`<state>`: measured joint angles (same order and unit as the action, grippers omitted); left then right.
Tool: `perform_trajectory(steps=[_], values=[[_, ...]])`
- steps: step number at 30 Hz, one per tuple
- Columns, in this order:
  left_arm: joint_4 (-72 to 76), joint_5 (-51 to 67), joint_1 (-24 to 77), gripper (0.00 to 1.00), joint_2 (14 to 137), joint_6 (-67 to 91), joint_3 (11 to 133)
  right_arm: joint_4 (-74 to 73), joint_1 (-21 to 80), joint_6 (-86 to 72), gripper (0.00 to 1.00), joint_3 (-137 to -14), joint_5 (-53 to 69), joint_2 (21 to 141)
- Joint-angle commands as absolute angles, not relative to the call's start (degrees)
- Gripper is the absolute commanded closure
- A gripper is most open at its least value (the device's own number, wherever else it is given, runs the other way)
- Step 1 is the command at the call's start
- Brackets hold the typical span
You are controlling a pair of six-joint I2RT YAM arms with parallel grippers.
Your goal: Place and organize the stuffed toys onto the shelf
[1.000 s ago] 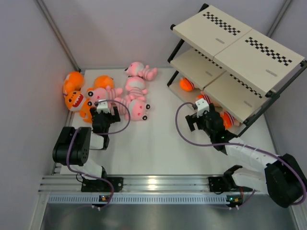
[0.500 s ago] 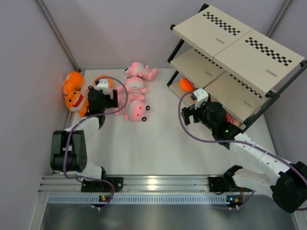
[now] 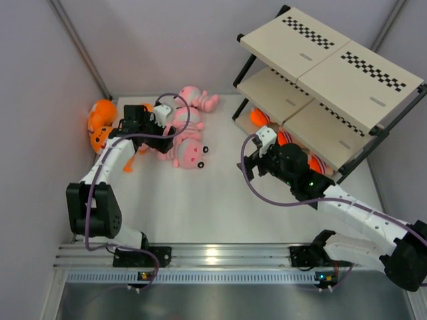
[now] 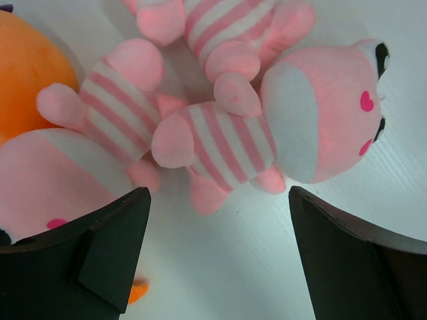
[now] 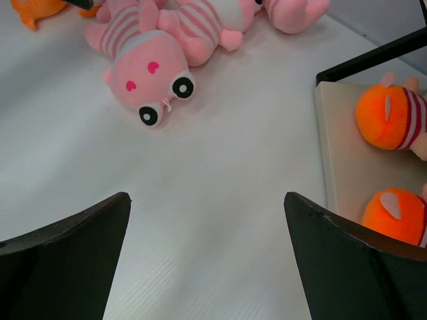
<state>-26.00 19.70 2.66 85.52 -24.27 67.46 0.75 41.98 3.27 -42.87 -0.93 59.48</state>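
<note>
Four pink striped stuffed toys lie in a cluster at the back of the table. My left gripper [image 3: 159, 127] hangs open over them. In its wrist view a pink toy [image 4: 230, 140] lies just ahead of the open gripper [image 4: 217, 267], with another [image 4: 113, 110] at its left. Orange toys [image 3: 101, 112] lie at the far left. My right gripper [image 3: 250, 160] is open and empty [image 5: 207, 267] between the pink toys and the shelf [image 3: 333, 53]. Orange toys [image 5: 390, 113] sit on the shelf's bottom board [image 5: 340, 153].
Grey walls close in the table on the left, back and right. The shelf's black frame leg [image 5: 373, 57] stands just right of my right gripper. Another orange toy [image 3: 259, 118] sits under the shelf's left end.
My left arm has stretched forward and right, bringing its open gripper over the pink toys. My right gripper has drawn back left, away from the shelf's bottom tier.
</note>
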Motion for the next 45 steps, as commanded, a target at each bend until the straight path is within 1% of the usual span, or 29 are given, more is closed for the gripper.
perform_trajectory(steps=[1, 4, 5, 7, 11, 15, 16, 18, 19, 20, 21, 22, 23, 27, 28, 30, 31, 33, 34, 36, 37, 40, 42, 45], values=[[-31.46, 16.10, 5.70, 0.10, 88.41, -29.52, 71.54, 1.76, 42.98, 3.34, 0.01, -45.44, 1.23, 59.77], [-31.46, 10.47, 13.34, 0.08, 89.82, -34.62, 71.98, 2.02, 43.07, 3.60, 0.01, -44.74, 1.06, 59.85], [-31.46, 10.37, 16.93, 0.07, 89.74, -36.72, 71.98, 1.93, 42.98, 3.60, 0.01, -44.56, 1.14, 60.03], [-31.29, 10.81, 20.11, 0.06, 89.74, -38.58, 71.72, 1.93, 42.98, 3.78, 0.01, -44.12, 0.97, 60.12], [-31.29, 6.51, 21.71, 0.07, 95.08, -39.47, 75.22, 2.02, 42.98, 3.95, 0.01, -43.16, 0.53, 59.59], [-31.29, 1.85, 21.80, 0.15, 102.29, -38.24, 79.61, 1.58, 42.98, 4.31, 0.01, -42.71, 0.35, 58.63], [-31.29, 0.63, 21.80, 0.23, 104.57, -37.71, 80.24, 1.23, 42.98, 4.57, 0.01, -42.80, 0.35, 57.93], [-31.29, -1.30, 21.88, 0.35, 106.43, -37.18, 81.47, 0.88, 42.98, 4.83, 0.01, -42.19, 0.35, 56.96], [-31.38, -1.93, 21.80, 0.52, 107.57, -36.74, 81.74, 0.97, 42.98, 5.44, 0.01, -41.84, 0.35, 56.43], [-31.55, -2.72, 21.80, 0.61, 107.84, -36.74, 81.74, 0.97, 42.98, 5.88, 0.01, -41.57, 0.35, 55.38], [-32.07, -2.81, 21.88, 0.74, 107.93, -36.91, 81.65, 0.79, 42.98, 6.32, 0.01, -41.31, 0.35, 54.94], [-32.69, -2.64, 21.80, 0.91, 107.23, -36.39, 81.48, 0.53, 42.98, 6.85, 0.01, -41.48, 0.35, 54.67], [-32.87, -2.81, 21.80, 1.00, 106.44, -35.26, 81.30, 0.18, 42.98, 7.12, 0.01, -41.83, 0.35, 54.15], [-32.78, -3.68, 21.80, 1.00, 100.56, -26.66, 82.70, -2.72, 43.15, 7.12, 0.01, -43.85, 1.13, 52.56], [-33.04, -4.13, 21.80, 1.00, 98.28, -21.41, 83.49, -2.38, 43.15, 6.77, 0.01, -43.94, 2.01, 51.86], [-35.06, -4.13, 21.62, 1.00, 96.34, -16.37, 87.35, -1.85, 43.24, 6.68, 0.01, -44.64, 6.04, 49.40], [-38.20, -3.78, 21.53, 1.00, 94.85, -11.13, 89.19, -1.32, 43.50, 7.11, 0.01, -45.17, 7.28, 48.61], [-40.86, -2.03, 21.10, 1.00, 93.26, -6.00, 93.24, -1.23, 44.12, 8.34, 0.01, -47.36, 8.87, 46.67], [-43.39, -0.28, 20.22, 1.00, 91.34, -0.84, 94.38, -1.40, 45.17, 10.44, 0.01, -48.42, 9.05, 46.32], [-45.78, 5.25, 18.90, 1.00, 88.61, 4.28, 97.27, -2.37, 46.31, 12.56, 0.01, -52.27, 9.66, 46.49], [-46.84, 9.36, 17.42, 1.00, 87.64, 8.92, 97.90, -3.07, 47.45, 14.83, 0.01, -53.86, 10.28, 46.93], [-48.16, 17.28, 15.56, 1.00, 84.22, 16.49, 98.61, -3.87, 51.04, 20.45, 0.01, -58.88, 12.30, 50.17], [-48.16, 19.59, 15.29, 1.00, 82.98, 20.02, 98.79, -3.34, 53.69, 24.24, 0.01, -60.90, 10.47, 51.67], [-48.16, 23.81, 15.21, 1.00, 82.36, 26.69, 98.96, -1.94, 60.53, 33.71, 0.02, -62.57, 5.46, 55.54]])
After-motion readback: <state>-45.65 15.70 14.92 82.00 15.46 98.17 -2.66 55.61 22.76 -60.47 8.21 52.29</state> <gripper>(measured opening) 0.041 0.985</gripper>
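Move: The near pink toy, its big-eyed head turned to the right, lies about 8 cm to the right of the left gripper, 2 cm farther out and some 10 cm below. Another pink toy lies about 10 cm beyond it and 2 cm farther right; a third, partly under the gripper, lies about 11 cm to its left and 3 cm farther out. From the right gripper, the near toy is about 15 cm ahead, 24 cm left and 16 cm below. Bring the open left gripper right and down about 8 cm each way, rolling its left side up, and pinch the near pink toy at the head by the neck. Then lift it fast, some 27 cm, easing back and rolling the other way about 50 degrees. Late on, raise the empty, open right gripper about 18 cm, drawing back and tipping its fingers up. ##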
